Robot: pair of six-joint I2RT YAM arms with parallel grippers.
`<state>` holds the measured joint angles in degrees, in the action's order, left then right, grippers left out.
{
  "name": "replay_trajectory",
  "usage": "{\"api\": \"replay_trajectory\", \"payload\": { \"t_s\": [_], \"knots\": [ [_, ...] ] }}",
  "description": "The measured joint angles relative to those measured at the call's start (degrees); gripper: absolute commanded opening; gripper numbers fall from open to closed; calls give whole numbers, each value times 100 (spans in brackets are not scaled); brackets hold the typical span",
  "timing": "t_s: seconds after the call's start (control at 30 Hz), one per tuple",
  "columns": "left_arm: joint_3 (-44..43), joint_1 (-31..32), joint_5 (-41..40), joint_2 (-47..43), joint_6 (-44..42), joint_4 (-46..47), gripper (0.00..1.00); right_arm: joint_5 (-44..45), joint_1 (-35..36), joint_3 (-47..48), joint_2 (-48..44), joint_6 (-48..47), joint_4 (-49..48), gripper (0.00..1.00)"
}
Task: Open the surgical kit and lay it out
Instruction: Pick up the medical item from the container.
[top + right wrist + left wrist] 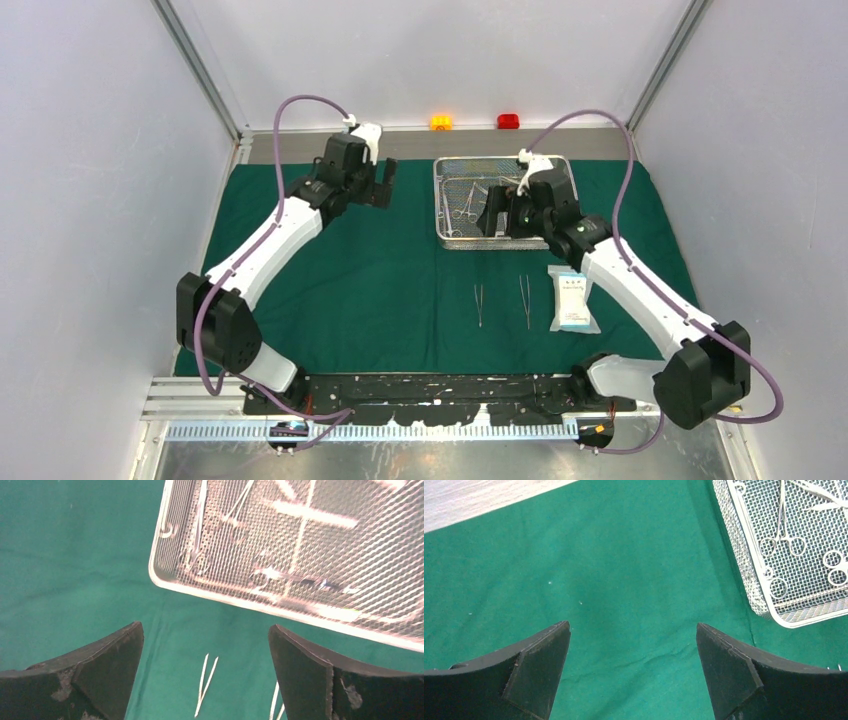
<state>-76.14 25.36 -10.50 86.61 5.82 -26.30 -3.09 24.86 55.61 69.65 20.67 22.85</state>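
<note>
The dark green cloth (380,280) lies spread flat on the table. On its far right stands the wire-mesh tray (441,205), with forceps (781,535) and ring-handled scissors (834,567) lying inside. Two tweezers (479,305) (525,300) and a white-blue packet (573,298) lie on the cloth in front of the tray. My left gripper (385,185) (633,625) hangs open over bare cloth, left of the tray (744,555). Over the tray's near edge (225,599) my right gripper (503,212) (205,626) is open and empty, with one pair of tweezers (206,685) seen below between its fingers.
An orange block (440,122) and a red block (508,121) sit on the back ledge beyond the cloth. Grey walls close in both sides. The arm bases and a black rail (440,390) run along the near edge.
</note>
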Motion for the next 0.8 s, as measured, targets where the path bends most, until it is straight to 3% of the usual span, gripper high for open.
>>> {"api": "replay_trajectory", "payload": {
  "t_s": [0.17, 0.3, 0.6, 0.8],
  "knots": [
    [-413, 0, 52, 0, -48, -308, 100, 879, -28, 953, 317, -800, 297, 100],
    [-546, 0, 219, -2, -223, -358, 100, 1392, -238, 1716, 1137, -1469, 385, 95],
    [-380, 0, 1117, -61, -540, -422, 100, 1174, -1167, 3508, 3624, -2944, 898, 74],
    [-273, 0, 1628, -61, -745, -529, 100, 1027, -1281, 4752, 5018, -3836, 1425, 66]
  ]
}}
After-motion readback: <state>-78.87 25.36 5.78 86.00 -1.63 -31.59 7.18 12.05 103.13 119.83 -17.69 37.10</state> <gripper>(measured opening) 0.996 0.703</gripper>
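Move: The bent tweezers in the container lie roughly 22 cm ahead of the right hand, 8 cm to its right and 16 cm below. At about that same depth, the straight tweezers are 19 cm straight ahead of the hand, the scalpel handle 16 cm ahead and 4 cm right, and the dark instrument 8 cm ahead and 4 cm right. From the left hand, the bent tweezers are some 14 cm ahead, 34 cm right and 19 cm below. Forward some 20 cm and about 10 cm to its right, the empty right hand arcs over the container towards the bent tweezers, rising slightly before sinking. Its left side rolls down about 40 degrees, and the fingers narrow from nearly wide open to about two-thirds, touching nothing. The open left hand lifts and sinks again, easing right and back while turning clockwise. ##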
